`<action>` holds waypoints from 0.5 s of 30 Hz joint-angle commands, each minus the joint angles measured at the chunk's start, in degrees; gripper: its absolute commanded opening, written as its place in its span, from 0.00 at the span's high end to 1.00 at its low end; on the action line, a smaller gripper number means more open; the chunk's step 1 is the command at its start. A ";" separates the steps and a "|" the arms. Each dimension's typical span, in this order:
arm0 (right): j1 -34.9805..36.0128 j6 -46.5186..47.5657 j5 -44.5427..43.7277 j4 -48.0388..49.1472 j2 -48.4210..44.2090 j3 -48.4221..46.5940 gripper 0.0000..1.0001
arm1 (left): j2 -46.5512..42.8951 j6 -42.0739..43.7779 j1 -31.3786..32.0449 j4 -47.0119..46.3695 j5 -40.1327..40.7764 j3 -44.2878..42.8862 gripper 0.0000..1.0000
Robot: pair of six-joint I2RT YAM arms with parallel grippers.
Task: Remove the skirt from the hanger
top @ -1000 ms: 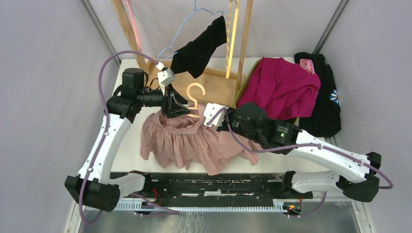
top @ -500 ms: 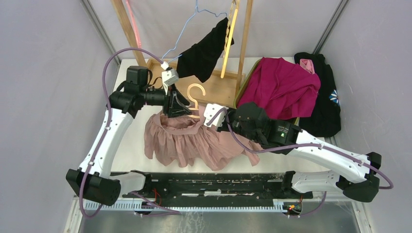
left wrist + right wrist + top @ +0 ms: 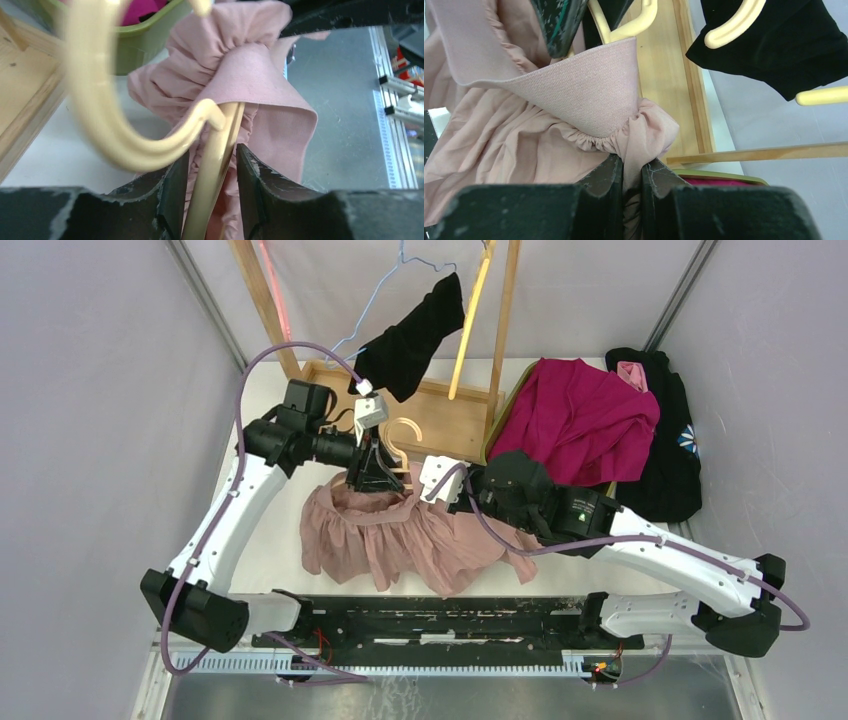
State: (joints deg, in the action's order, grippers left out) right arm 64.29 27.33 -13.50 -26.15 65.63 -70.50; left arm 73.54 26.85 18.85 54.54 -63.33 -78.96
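Observation:
The pink skirt (image 3: 400, 535) hangs bunched above the table between both arms, its elastic waistband (image 3: 589, 95) pulled up. The cream plastic hanger (image 3: 405, 430) sits at its top edge. In the left wrist view the hanger's bar (image 3: 215, 165) runs between the fingers of my left gripper (image 3: 212, 157), against the left finger, with pink cloth (image 3: 250, 75) and a gap on the other side. My left gripper (image 3: 378, 472) stands open around that bar. My right gripper (image 3: 631, 172) is shut on a fold of the skirt just below the waistband, to the right of the hanger (image 3: 644, 20).
A wooden rack (image 3: 440, 420) stands right behind the hanger, with a black garment (image 3: 410, 340) hanging from it and a blue wire hanger (image 3: 380, 300). At the right sit a green bin with a magenta garment (image 3: 580, 420) and a black garment (image 3: 670, 440).
My left arm has moved right along the hanger towards the right gripper, its jaws narrowing around the bar. The skirt's left side has bunched inward. The right arm has kept still.

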 commanded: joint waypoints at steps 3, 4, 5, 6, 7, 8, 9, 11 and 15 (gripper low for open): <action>-1.56 -0.37 -1.25 8.32 -1.47 -4.39 0.99 | -0.43 3.79 3.90 4.64 -1.43 2.58 0.63; -1.73 -0.47 -1.27 8.23 -1.36 -4.44 0.99 | -0.62 3.60 4.26 4.69 -0.88 3.29 0.66; -1.86 -0.53 -1.20 8.22 -1.37 -4.47 0.99 | -0.81 3.37 4.66 4.25 0.22 3.90 0.70; -2.03 -0.60 -1.14 8.22 -1.33 -4.60 0.99 | -1.18 2.40 4.90 3.01 0.93 4.65 0.78; -2.07 -0.68 -1.03 8.27 -1.34 -4.64 0.99 | -1.45 1.01 4.98 1.81 1.41 5.10 0.88; -2.12 -0.72 -0.94 8.30 -1.30 -4.69 0.99 | -1.59 0.41 4.97 1.07 1.92 5.25 0.96; -2.09 -0.70 -0.92 8.27 -1.24 -4.76 0.99 | -1.67 -0.13 5.01 0.17 2.05 5.42 0.97; -2.23 -0.68 -0.96 8.24 -1.18 -4.85 0.99 | -2.51 -3.85 5.08 -4.04 5.12 6.00 0.97; -2.29 -0.53 -1.90 8.37 -0.87 -4.87 0.99 | -8.38 -13.85 5.28 -18.25 16.25 11.44 0.97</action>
State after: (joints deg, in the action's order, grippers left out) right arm 62.54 28.95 -11.90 -30.94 65.76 -70.67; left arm 70.43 23.62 23.57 48.16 -61.49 -71.72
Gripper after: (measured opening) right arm 0.166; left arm 0.189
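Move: The hanger's bar, beside its neck, already runs between the left hand's half-open fingers, its middle some 1 cm back, 1 cm to the right and 2 cm below. The hook stands about 6 cm ahead, level sideways and some 3 cm above; the skirt's waistband is roughly 5 cm to the right and 1 cm back, about 2 cm lower. From the right hand, still pinching the skirt, the bar lies about 6 cm left, level fore and aft. Left hand dips 2 cm back and down, pinching the hanger bar; right hand, keeping the skirt, sinks 2 cm. ##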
